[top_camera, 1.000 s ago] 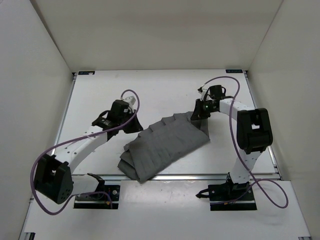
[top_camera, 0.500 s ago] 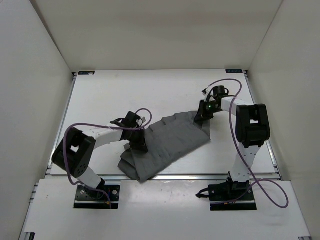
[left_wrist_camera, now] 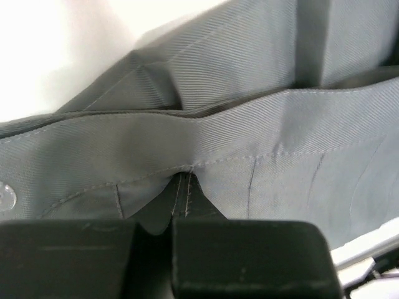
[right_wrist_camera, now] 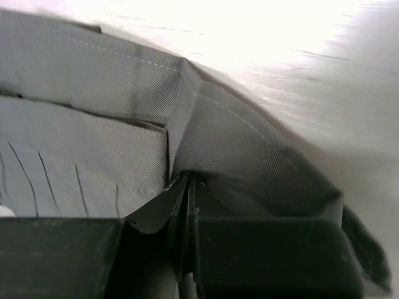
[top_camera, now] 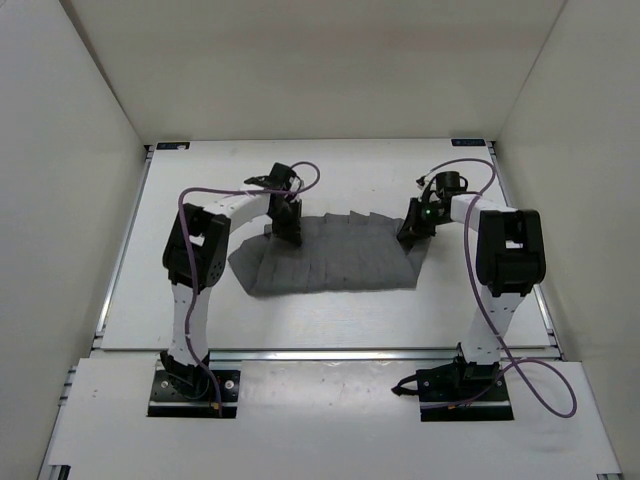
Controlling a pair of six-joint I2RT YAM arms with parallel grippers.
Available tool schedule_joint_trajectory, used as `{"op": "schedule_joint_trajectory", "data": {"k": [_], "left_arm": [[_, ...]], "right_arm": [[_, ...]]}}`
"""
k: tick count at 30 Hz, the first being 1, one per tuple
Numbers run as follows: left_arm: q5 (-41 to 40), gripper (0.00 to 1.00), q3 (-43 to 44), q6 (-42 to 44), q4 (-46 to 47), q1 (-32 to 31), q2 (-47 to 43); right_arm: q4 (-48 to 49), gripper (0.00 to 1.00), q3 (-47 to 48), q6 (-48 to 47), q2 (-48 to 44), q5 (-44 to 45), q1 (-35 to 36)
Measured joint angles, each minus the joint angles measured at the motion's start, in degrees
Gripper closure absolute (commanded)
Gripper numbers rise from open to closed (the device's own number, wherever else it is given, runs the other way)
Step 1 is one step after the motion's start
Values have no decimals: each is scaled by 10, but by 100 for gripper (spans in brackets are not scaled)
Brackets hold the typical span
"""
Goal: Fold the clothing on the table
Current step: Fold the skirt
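Note:
The clothing, a dark grey pleated garment, lies spread across the middle of the white table. My left gripper is shut on its upper left edge. In the left wrist view a stitched fold of the clothing is pinched between the black fingers. My right gripper is shut on the upper right corner. The right wrist view shows the hem of the clothing squeezed between the two fingers.
White walls enclose the table on three sides. Metal rails run along the near edge and the sides. Purple cables loop from both arms. Bare tabletop lies behind and in front of the garment.
My left arm came down at the garment's left end and moved toward the table's far side, dragging the fabric with it. The clothing went from a diagonal heap to a wide spread strip. The right gripper barely moved.

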Motion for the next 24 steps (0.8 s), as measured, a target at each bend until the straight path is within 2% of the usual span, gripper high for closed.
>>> {"op": "schedule_joint_trajectory", "data": {"k": [4, 5, 7, 10, 11, 12, 13, 15, 19, 24], "left_arm": [[-16, 100, 105, 31, -37, 9, 62], [-19, 100, 114, 37, -40, 9, 67], [-21, 99, 119, 44, -48, 8, 69], [-22, 71, 119, 50, -54, 8, 67], [-21, 65, 119, 52, -56, 9, 66], [-21, 64, 119, 51, -57, 10, 63], [-20, 59, 118, 50, -58, 11, 58], [-16, 54, 114, 51, -56, 14, 40], [-10, 53, 104, 50, -49, 37, -12], [-42, 55, 60, 50, -41, 64, -90]], "right_arm": [[3, 94, -1, 14, -5, 18, -14], [2, 90, -1, 18, -8, 24, -18], [-3, 78, 0, 25, -15, 35, -25], [-9, 47, 0, 40, -41, 46, -30], [-7, 43, -2, 46, -56, 49, -31], [-2, 33, -6, 50, -76, 50, -31], [4, 24, -13, 55, -99, 49, -30], [14, 14, -29, 62, -150, 50, -26], [17, 9, -49, 64, -212, 75, 2], [5, 6, -111, 64, -204, 78, 17]]}}
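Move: The skirt's pinched left part is to be laid about 4 cm straight ahead of the left hand, just below it; from there the skirt's middle is about 10 cm right and 4 cm back, its left flap some 10 cm left and 5 cm back. The right hand's pinched corner belongs about 3 cm to its right and 1 cm ahead, at table level; the skirt's middle lies 18 cm left and 4 cm back of this hand, the right flap 3 cm right and 4 cm back. The skirt's left part, still pinched, is drawn about 4 cm forward along the table by the left hand, which then opens about halfway, lifts off and swings up, then left. The right hand draws its corner some 3 cm right, opens wide and rises about 11 cm, fingertips tipping forward, then sinks partway while drawing back over the skirt's right side. ##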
